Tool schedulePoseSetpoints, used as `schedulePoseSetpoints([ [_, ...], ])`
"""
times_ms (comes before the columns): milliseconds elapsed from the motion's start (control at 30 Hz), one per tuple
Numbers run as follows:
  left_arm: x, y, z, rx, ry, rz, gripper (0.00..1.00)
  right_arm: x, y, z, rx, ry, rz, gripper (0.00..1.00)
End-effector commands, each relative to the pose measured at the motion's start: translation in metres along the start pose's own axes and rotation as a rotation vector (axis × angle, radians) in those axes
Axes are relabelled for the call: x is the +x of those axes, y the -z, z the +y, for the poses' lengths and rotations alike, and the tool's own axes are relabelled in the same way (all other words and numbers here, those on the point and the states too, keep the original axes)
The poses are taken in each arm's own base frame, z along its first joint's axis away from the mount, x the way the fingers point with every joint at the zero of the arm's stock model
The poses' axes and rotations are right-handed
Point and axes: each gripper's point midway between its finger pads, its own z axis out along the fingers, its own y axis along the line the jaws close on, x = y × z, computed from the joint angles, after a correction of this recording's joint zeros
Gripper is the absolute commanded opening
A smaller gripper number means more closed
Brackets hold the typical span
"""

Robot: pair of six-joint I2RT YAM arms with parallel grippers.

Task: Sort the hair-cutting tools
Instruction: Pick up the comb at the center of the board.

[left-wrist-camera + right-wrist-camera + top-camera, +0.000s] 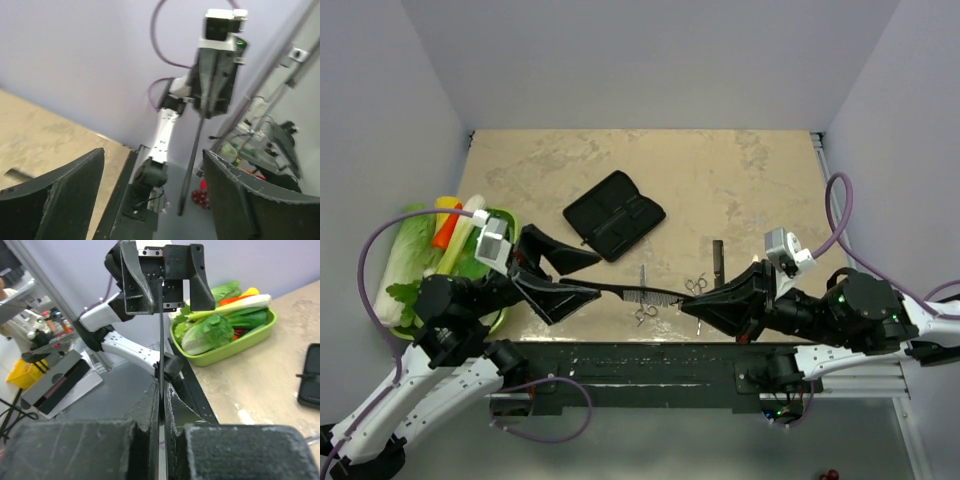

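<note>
A slim black comb (645, 296) hangs level above the table's front edge, and my right gripper (692, 308) is shut on its right end. The comb's left end reaches between the spread fingers of my left gripper (595, 275), which is open and does not grip it. The right wrist view has the comb (161, 335) edge-on, pinched by the right gripper (162, 390). From the left wrist the comb (192, 165) runs between the wide-apart fingers (240, 195). Two silver scissors (645, 316) (696, 285) and a second comb (717, 260) lie on the table.
A black folding case (613, 215) lies open mid-table behind the tools. A green tray (506, 222) of vegetables stands at the left edge, close behind the left arm. The dark mounting rail (650, 360) runs along the near edge.
</note>
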Motion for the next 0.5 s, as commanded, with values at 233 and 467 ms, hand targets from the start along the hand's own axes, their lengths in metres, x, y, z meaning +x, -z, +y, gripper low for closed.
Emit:
schedulePoseSetpoints([
  [233,0.023,0.081,0.171,-1.019,-0.007,0.01,0.99,-0.006,0.047,-0.087,0.467,-0.031,-0.011,0.0],
  [467,0.043,0.105,0.22,-1.278,0.01,0.006,0.99,-0.003,0.053,-0.127,0.794,0.028,-0.021,0.0],
])
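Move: The comb hangs in the air, toothed end in the right gripper, its middle about 10 cm left of that hand; from the left hand it is about 8 cm right and 3 back. The open case lies some 33 cm ahead, 14 left and 42 below the right hand; about 29 ahead, 3 right of the left hand. From the right hand, the near scissors are 13 ahead and 7 left, the other scissors 13 ahead, 6 right, the black comb 20 ahead, 11 right. The comb stays pinched at its toothed end by the right fingers, which carry it some 8 cm forward, 6 right and 4 down while turning about 30 degrees clockwise. The left hand, already let go, spreads its fingers fully and sweeps about 15 cm forward and as far down, drifting left later, its fingers swinging counter-clockwise from pointing right to forward and down. ##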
